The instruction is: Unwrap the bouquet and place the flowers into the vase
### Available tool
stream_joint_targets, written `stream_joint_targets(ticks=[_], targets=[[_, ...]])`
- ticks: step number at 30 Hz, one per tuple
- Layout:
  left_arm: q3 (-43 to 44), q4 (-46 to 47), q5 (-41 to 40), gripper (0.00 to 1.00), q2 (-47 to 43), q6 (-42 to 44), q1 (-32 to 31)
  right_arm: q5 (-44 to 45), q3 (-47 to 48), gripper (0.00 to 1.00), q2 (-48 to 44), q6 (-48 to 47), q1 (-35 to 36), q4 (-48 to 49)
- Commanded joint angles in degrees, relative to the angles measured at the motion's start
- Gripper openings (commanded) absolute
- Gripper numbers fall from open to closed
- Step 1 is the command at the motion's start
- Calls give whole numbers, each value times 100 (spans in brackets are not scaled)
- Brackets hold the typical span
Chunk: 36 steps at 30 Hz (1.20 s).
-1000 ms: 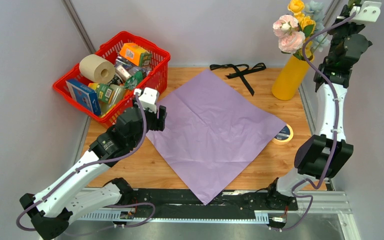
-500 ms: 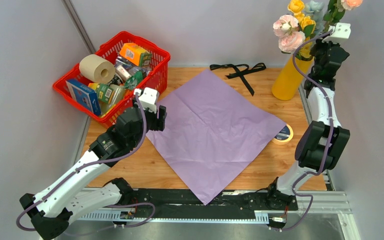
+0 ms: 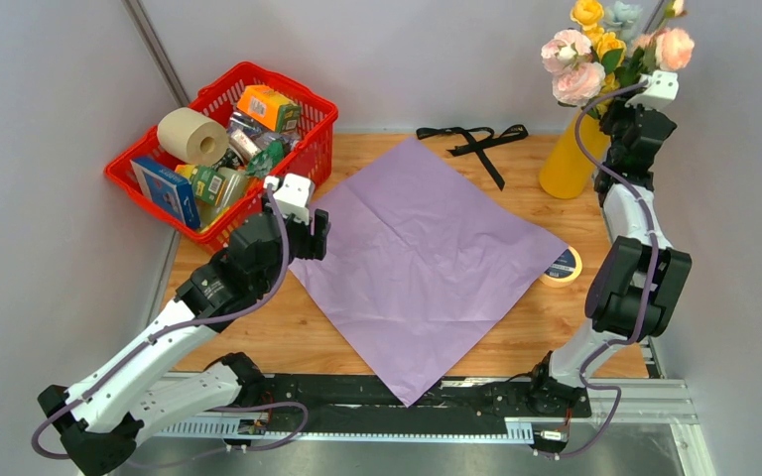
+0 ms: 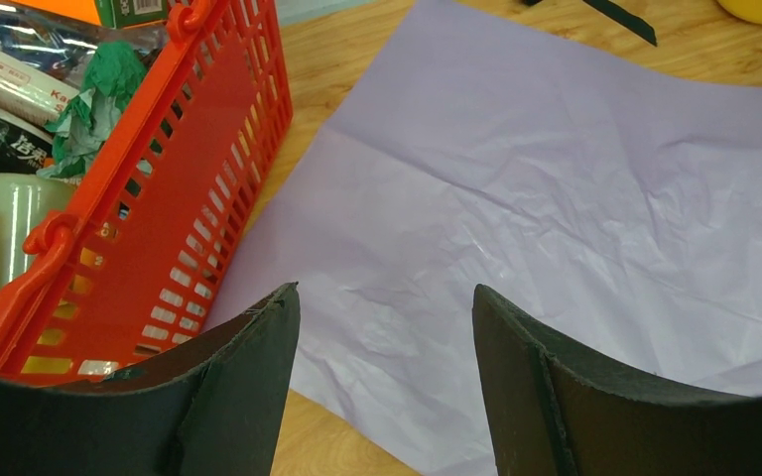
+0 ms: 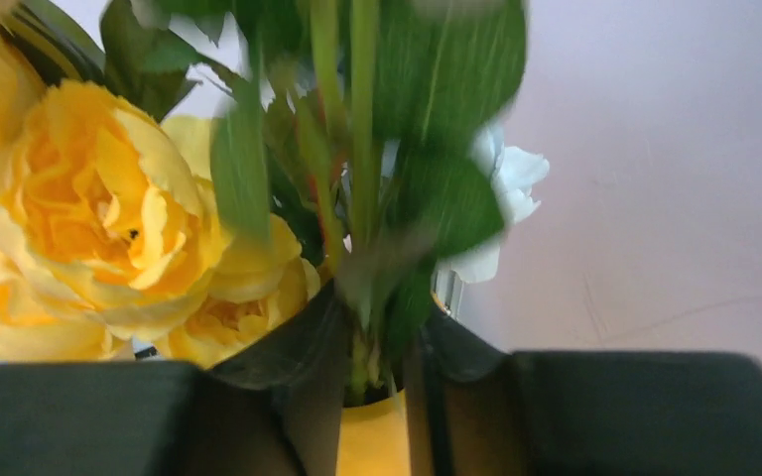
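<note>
The mustard-yellow vase [image 3: 571, 159] stands at the table's back right with the flowers [image 3: 583, 59] rising from it: pink, yellow and pale blooms. My right gripper [image 3: 615, 104] hangs just above the vase's rim. In the right wrist view its jaws [image 5: 377, 382] stand slightly apart, with blurred green stems [image 5: 357, 198] between them over the vase mouth [image 5: 367, 446]. The bouquet is unwrapped: its lilac paper [image 3: 422, 258] lies flat mid-table and the black ribbon [image 3: 476, 144] lies behind it. My left gripper [image 3: 316, 233] hovers open over the paper's left edge [image 4: 385, 297], holding nothing.
A red basket [image 3: 258, 77] full of groceries and a beige paper roll [image 3: 190, 134] sits at the back left, close to my left gripper. A flat yellow tape ring [image 3: 563, 266] lies by the paper's right corner. Grey walls close in on both sides.
My right arm has come down and in towards the vase, lowering a pink flower's stem into it, and its jaws have parted. The left arm has not moved.
</note>
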Motion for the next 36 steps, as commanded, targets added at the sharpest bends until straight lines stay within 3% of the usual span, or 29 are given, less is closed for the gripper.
stream_joint_targets(ticks=[1,5,10,17,22,29,36], targets=[[-31,234,10,72,-101,98,-20,64,-100,35,-429,181,0,222],[-22,234,37,72,-109,89,-20,223,118,43,-694,304,0,-383],[-31,243,45,72,-136,80,-11,100,164,61,-1097,593,0,-1183],[-31,252,45,72,-118,80,-20,-6,-495,98,-2169,1094,0,-2107],[-49,243,54,72,-127,71,-20,-286,-908,100,-3057,1490,79,-2652],[-110,331,116,72,-267,80,-11,-1032,-1567,100,-4305,1605,589,-4443],[-268,550,107,74,-461,159,-20,-1516,-2736,100,-5527,1877,1062,-4428]])
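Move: The right fingers are already parting around the rose stem; the vase's middle lies about 3 cm ahead, 1 cm to the left and 17 cm below. The black ribbon lies roughly 11 cm ahead and 25 cm left, the yellow tape roll some 20 cm back and 7 cm left, both about 32 cm below. From the left hand, the vase is about 31 cm ahead, 66 cm right and 13 cm lower. Right hand opens wide, letting go of the rose stem, backs off about 22 cm, then also swings 16 cm left. ##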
